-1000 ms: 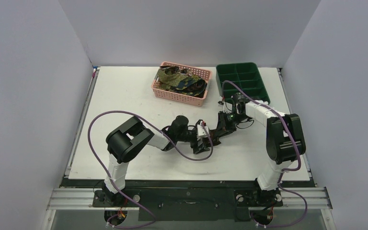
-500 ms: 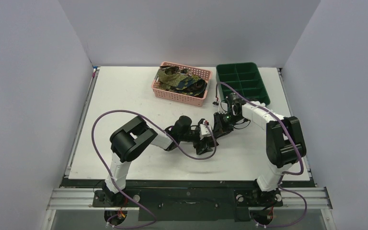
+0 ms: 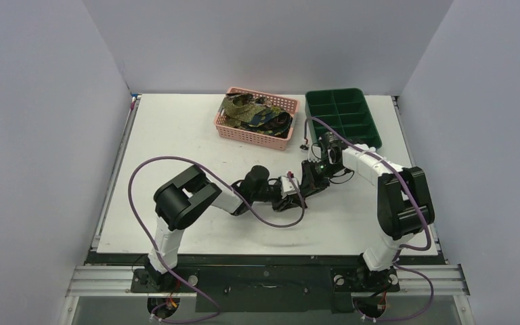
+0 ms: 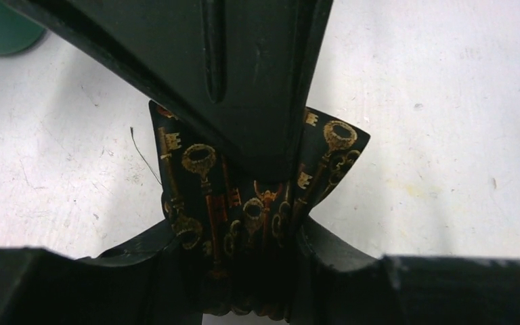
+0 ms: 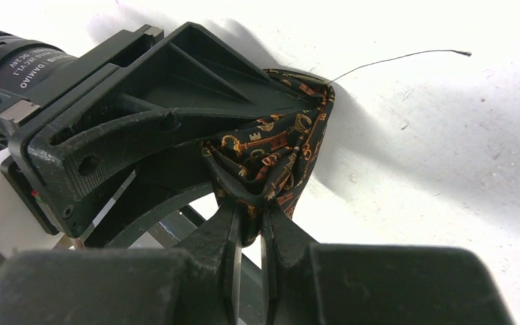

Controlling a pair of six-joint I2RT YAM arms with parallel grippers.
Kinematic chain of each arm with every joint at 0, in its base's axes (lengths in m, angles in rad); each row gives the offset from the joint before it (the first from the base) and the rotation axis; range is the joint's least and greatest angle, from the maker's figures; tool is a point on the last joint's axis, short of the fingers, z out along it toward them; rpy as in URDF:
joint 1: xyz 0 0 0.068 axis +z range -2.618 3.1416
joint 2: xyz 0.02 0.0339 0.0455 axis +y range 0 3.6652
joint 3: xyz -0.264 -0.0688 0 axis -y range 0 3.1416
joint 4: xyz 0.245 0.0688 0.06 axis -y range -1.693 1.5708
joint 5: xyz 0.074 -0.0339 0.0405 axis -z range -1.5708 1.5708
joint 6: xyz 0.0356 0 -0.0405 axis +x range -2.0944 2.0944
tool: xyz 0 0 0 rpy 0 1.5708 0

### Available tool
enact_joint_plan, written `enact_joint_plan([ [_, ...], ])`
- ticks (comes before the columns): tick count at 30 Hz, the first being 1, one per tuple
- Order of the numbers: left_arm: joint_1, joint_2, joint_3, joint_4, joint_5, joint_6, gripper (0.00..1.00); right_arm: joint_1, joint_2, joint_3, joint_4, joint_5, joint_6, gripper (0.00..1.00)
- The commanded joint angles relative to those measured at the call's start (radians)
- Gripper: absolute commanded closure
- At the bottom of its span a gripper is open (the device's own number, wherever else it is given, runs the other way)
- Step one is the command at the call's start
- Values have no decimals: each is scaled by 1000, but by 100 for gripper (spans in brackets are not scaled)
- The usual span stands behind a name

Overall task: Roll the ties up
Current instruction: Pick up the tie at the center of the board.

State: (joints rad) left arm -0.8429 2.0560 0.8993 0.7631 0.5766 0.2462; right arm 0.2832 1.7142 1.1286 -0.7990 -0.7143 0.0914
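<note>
A small rolled tie [image 4: 257, 203], dark with gold and red keys, sits between both grippers just above the table's middle. My left gripper [image 4: 240, 233] is partly open around the roll, one finger pressed against each side. My right gripper [image 5: 252, 206] is shut on a fold of the same tie [image 5: 277, 152], pinching it from the opposite side. In the top view the left gripper [image 3: 290, 191] and the right gripper [image 3: 309, 177] meet tip to tip and hide the tie. More ties [image 3: 254, 112] lie heaped in the pink basket.
The pink mesh basket [image 3: 250, 134] stands at the back centre of the white table. Beside it at the back right is the dark green compartment tray [image 3: 342, 115]. A loose thread [image 5: 393, 59] trails from the tie across the table. Purple cables loop around both arms.
My left gripper was wide open, shifted slightly toward the right gripper, then closed partway on the rolled tie. The right gripper kept its pinch and moved a little to the left.
</note>
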Motion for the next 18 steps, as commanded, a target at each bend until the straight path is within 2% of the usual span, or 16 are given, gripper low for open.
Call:
enact_joint_plan([
  [1, -4, -47, -41, -48, 32, -8, 66, -24, -63, -3, 11, 35, -33, 100],
  [2, -4, -52, -43, -50, 31, -12, 36, -27, -64, -4, 9, 38, -37, 100],
  [3, -3, -64, -50, -48, 26, -16, 22, -34, -67, -3, 1, 44, -47, 100],
  [4, -3, -71, -55, -37, 20, -23, 3, -36, -69, -1, -4, 47, -53, 100],
  [5, -2, -87, -64, -34, 12, -27, 0, -41, -73, 3, -14, 55, -66, 100],
  [11, 23, -218, -91, -79, 10, -48, 3, -56, -104, 58, -114, 135, -148, 100],
  [18, 58, -405, -129, -300, 17, -32, 3, -124, -139, 215, -304, 266, -283, 100],
])
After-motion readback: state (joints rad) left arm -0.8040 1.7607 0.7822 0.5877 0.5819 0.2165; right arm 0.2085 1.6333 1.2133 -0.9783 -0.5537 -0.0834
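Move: The rolled tie is already caught between both hands: its middle lies about 2 cm to the right, 1 cm ahead and 2 cm above the left hand, and roughly 2 cm left, 1 cm back and 3 cm below the right. From the right hand, the green tray's middle stands some 27 cm ahead and 15 cm right, while the pink basket is about as far ahead but 16 cm left; both sit about 5 cm lower. The rolled tie stays pinched in the right fingers while the left gripper opens wide, lets go of it and backs off to the left, then mostly up, about 7 cm in all. The right hand draws the tie about 5 cm to the right, rising some 2 cm late on, its fingers tipping roughly 10 degrees steeper. ##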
